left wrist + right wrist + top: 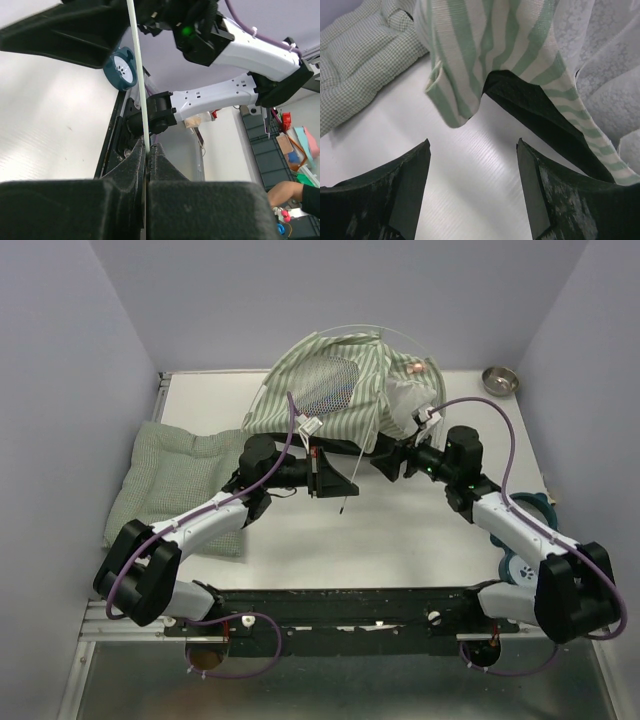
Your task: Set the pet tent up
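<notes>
The pet tent (340, 390) lies slumped at the back of the table, its green-and-white striped fabric bunched around a grey mesh panel (327, 388). One thin whitish pole (137, 75) runs straight up through the left wrist view. My left gripper (333, 478) is shut on that pole, with the jaws (148, 150) pressed together around it. My right gripper (388, 466) hovers just right of the left one at the tent's front edge. Its fingers (410, 175) stand apart with bare table between them. A hanging striped corner (455, 100) of the tent dangles just beyond the fingertips.
A flat green checked cushion (170, 475) lies on the left, partly under my left arm. A small metal bowl (500, 380) sits at the back right corner. A teal object (522, 540) rests by the right arm. Walls close the table in on three sides.
</notes>
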### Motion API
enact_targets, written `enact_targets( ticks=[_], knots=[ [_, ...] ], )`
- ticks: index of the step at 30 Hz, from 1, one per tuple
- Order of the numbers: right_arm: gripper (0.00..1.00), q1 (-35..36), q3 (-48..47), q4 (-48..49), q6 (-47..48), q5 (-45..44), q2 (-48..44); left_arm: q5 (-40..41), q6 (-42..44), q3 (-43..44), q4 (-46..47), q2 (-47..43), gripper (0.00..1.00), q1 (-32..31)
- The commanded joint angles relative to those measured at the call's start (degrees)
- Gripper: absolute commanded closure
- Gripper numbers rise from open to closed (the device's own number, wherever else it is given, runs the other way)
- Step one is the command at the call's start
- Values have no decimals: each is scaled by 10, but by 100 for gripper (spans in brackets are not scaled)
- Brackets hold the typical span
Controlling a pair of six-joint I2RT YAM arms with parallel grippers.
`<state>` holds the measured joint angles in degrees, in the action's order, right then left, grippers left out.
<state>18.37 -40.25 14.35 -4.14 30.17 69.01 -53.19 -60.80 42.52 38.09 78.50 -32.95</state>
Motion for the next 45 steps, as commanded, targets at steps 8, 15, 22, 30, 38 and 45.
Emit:
enact_targets(
  ticks=[8,15,22,30,38,45],
  knots=[
    [26,3,-35,259,-67,52,126,10,10,5,25,0,100,12],
    [86,13,-29,246,-44,108,127,40,3,17,24,-7,100,16],
    [99,40,13,164,-25,139,72,116,37,57,5,-7,100,15],
    [99,76,33,69,-24,179,26,142,50,95,14,52,100,-3],
    [99,82,33,-3,32,213,4,214,-13,57,75,56,100,12],
    [99,83,-85,-223,216,294,33,245,14,52,44,-9,100,34]
  ],
)
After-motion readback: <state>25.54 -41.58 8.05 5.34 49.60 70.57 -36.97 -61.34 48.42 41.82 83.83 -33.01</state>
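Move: The right hand, open, has the tent's hanging striped corner about 4 cm ahead, 4 cm left and 2 cm above it; the tent's clear panel is some 13 cm ahead and 6 cm right, at about hand height. From the left hand, still gripping the pole, that corner lies roughly 12 cm ahead, 4 cm right and 4 cm lower, and the pole's free end about 5 cm back and 2 cm left. Right hand reaches forward-left, pinches the striped corner, then drags it back 11 cm; left pushes pole forward 7 cm. ##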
